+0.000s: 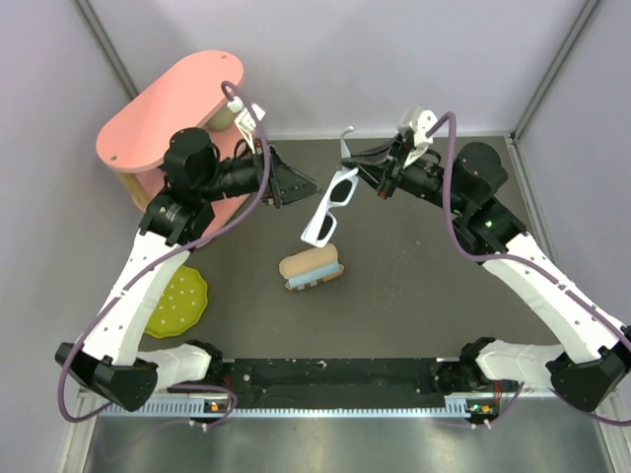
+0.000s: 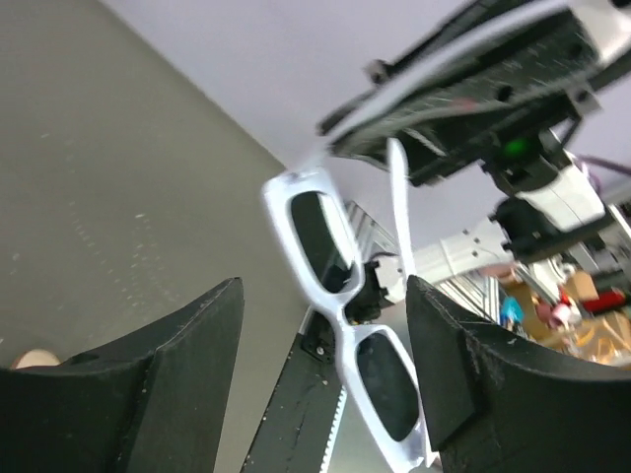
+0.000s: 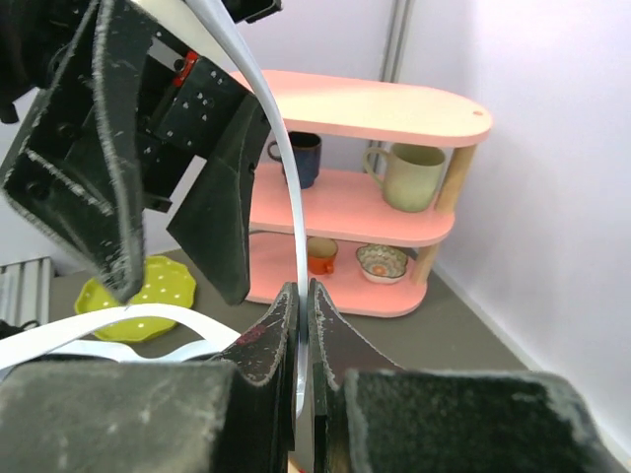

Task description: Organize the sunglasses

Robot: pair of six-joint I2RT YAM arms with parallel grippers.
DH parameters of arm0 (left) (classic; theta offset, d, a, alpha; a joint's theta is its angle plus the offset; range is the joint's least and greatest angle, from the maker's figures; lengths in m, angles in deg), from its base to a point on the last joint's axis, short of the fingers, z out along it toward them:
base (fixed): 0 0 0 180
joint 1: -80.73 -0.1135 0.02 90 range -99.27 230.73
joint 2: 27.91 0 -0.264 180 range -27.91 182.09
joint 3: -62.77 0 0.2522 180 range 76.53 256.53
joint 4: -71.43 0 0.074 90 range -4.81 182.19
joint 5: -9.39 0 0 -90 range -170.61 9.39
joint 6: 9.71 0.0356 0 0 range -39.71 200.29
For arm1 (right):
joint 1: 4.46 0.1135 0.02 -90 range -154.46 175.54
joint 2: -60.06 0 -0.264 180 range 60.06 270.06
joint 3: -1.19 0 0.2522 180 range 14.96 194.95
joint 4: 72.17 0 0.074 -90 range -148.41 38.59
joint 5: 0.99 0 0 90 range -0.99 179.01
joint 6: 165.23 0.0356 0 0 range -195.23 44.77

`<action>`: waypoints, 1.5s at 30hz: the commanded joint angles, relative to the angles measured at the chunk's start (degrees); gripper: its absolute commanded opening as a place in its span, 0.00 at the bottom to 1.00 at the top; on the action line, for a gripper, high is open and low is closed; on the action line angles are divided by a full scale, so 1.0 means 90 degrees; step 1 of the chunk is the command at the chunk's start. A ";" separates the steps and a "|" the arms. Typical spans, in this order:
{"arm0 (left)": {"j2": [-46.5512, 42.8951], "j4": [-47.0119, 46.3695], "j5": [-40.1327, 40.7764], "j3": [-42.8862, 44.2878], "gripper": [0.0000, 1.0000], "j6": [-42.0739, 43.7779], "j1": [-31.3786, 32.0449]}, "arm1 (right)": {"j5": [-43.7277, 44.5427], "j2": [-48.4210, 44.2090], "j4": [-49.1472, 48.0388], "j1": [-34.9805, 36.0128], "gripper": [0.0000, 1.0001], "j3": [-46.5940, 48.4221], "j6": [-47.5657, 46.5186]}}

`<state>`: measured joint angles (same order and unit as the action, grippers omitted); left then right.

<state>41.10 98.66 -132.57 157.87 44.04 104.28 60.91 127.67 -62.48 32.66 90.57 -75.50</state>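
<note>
The sunglasses point(image 1: 331, 206), white-framed with dark lenses, hang in the air above the dark table. My right gripper point(image 1: 379, 181) is shut on one thin white temple arm point(image 3: 293, 212), pinched flat between the jaws of the right gripper point(image 3: 304, 307). The free end of that temple sticks up toward the back wall. My left gripper point(image 1: 310, 185) is open just left of the frame. In the left wrist view the sunglasses point(image 2: 342, 320) stand between the spread fingers point(image 2: 182, 370) of the left gripper point(image 2: 325, 379), with the lower lens close to the right-hand pad.
A brown plaid case point(image 1: 311, 264) with a light blue cloth point(image 1: 314, 280) at its front lies on the table below the glasses. A pink shelf unit point(image 1: 168, 113) holding mugs and bowls stands at the back left. A yellow-green plate point(image 1: 178, 304) lies at the near left.
</note>
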 commanded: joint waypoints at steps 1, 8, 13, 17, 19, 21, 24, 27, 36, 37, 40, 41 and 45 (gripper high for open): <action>-0.0110 0.1304 0.1388 0.0425 0.71 0.0230 -0.0146 | 0.0241 -0.0364 -0.0533 0.0065 0.00 -0.0178 -0.0389; 0.0017 0.0703 0.0064 -0.0374 0.61 -0.0891 -0.0263 | 0.0231 -0.0491 -0.0807 0.0065 0.00 -0.0384 -0.0458; -0.0099 -0.0949 -0.1002 -0.0961 0.62 -0.1830 -0.0253 | 0.0231 -0.0481 -0.0904 0.0074 0.00 -0.0413 -0.0380; -0.0022 -0.1125 -0.1052 -0.1040 0.62 -0.2007 -0.0253 | 0.0153 -0.0423 -0.1061 0.0084 0.00 -0.0462 -0.0224; 0.0036 -0.1427 -0.1101 -0.1088 0.62 -0.2260 -0.0253 | 0.0105 -0.0423 -0.1070 0.0094 0.00 -0.0462 -0.0185; 0.0095 -0.1622 -0.1150 -0.1089 0.59 -0.2388 -0.0244 | 0.0046 -0.0384 -0.1071 0.0104 0.00 -0.0462 -0.0155; 0.0222 -0.1897 -0.1256 -0.1108 0.54 -0.2642 -0.0234 | 0.0016 -0.0355 -0.1071 0.0142 0.00 -0.0462 -0.0136; 0.0252 -0.2122 -0.1335 -0.1137 0.50 -0.2818 -0.0195 | 0.0016 -0.0306 -0.1090 0.0152 0.00 -0.0472 -0.0116; 0.0359 -0.2161 -0.1365 -0.1098 0.38 -0.3169 -0.0029 | -0.0042 -0.0218 -0.1090 0.0221 0.00 -0.0442 -0.0106; 0.0359 -0.2152 -0.1413 -0.1098 0.38 -0.3170 0.0000 | -0.0032 -0.0198 -0.1080 0.0221 0.00 -0.0443 -0.0106; 0.0369 -0.2142 -0.1501 -0.1176 0.37 -0.3179 0.0059 | 0.0065 -0.0169 -0.1100 0.0221 0.00 -0.0462 -0.0116; 0.0369 -0.2151 -0.1540 -0.1206 0.35 -0.3179 0.0059 | 0.0094 -0.0169 -0.1109 0.0221 0.00 -0.0462 -0.0116; 0.0330 -0.2142 -0.1619 -0.1323 0.22 -0.3179 0.0059 | 0.0172 -0.0159 -0.1119 0.0221 0.00 -0.0452 -0.0126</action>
<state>44.31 82.12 -145.38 147.05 15.49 104.52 61.74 126.34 -69.43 34.06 86.48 -76.92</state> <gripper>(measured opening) 0.279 0.012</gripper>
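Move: The sunglasses, which the right hand already holds by one temple, have their frame's middle about 5 cm to the right of the open left hand, some 3 cm back and about level with it. The open glasses case lies on the table roughly 5 cm ahead of the left hand and some 40 cm below, neither left nor right. From the right hand, the frame's middle is about 4 cm left, 6 cm back and 2 cm down. Left hand sinks about 3 cm, edging back-right, rolls some 25 degrees and narrows its fingers around the sunglasses. ##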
